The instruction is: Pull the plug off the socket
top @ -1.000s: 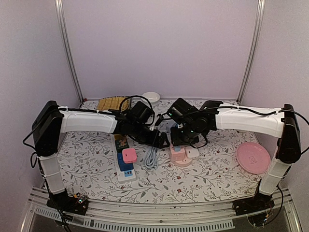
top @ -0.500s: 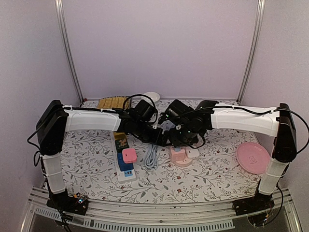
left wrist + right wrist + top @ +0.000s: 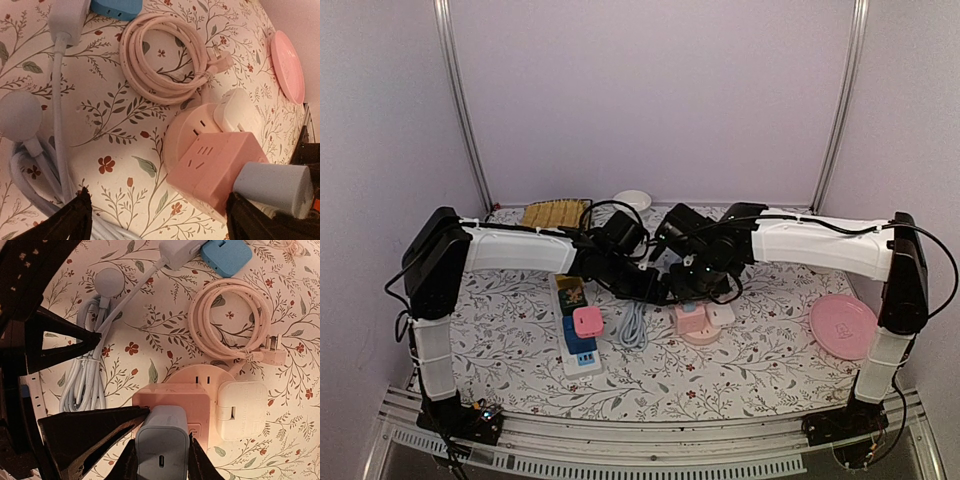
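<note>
A grey-blue plug stands in the top of a pink cube socket, which sits on a round pink base. My right gripper is shut on the plug, one finger on each side of it. In the left wrist view the socket and plug lie at the lower right. My left gripper is open low over the table. One of its fingers has its tip against the cube, next to the plug. From above, both grippers crowd over the socket.
A white adapter sits in the round base, with a coiled pink cable behind it. To the left are a bundled white cable and a white power strip holding pink and blue adapters. A pink plate lies at the right.
My right gripper has narrowed its jaws and closed on the plug. My left gripper has shifted slightly over the socket.
</note>
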Robot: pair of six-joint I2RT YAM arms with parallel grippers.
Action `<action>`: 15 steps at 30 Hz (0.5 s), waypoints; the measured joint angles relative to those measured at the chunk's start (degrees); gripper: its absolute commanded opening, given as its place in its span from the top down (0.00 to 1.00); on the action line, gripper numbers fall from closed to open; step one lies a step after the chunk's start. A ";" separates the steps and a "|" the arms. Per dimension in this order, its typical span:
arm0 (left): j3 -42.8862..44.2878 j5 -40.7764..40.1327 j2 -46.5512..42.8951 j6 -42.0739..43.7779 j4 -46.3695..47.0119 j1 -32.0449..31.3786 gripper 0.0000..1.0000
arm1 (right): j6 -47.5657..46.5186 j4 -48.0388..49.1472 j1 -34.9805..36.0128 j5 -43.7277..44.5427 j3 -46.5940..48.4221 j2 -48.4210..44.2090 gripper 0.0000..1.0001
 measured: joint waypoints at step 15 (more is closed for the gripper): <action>1.01 -1.07 0.55 0.42 -1.09 0.02 0.07 | -0.63 4.50 0.04 4.04 4.72 -3.87 0.96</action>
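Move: Pinched between the right fingers, the plug is still seated in the pink cube socket, whose middle lies about 7 cm below the right hand and 1 cm back. From that hand the white adapter is roughly 7 cm right, level fore and aft, the pink cord coil 9 cm ahead and 4 cm right, the bundled grey cord some 12 cm left and 1 cm back, all about 12 cm lower. The socket is some 4 cm back, 5 cm right of and 2 cm below the left hand. Pulling up on the plug with a kept grip, the right hand barely gains height at first, then rises quickly away from the socket, about 7 cm in all and some 2 cm forward, its fingertips swinging forward and left by 10 to 15 degrees. The left hand stays put, fingers wide open, one fingertip still resting against the socket's left side. ##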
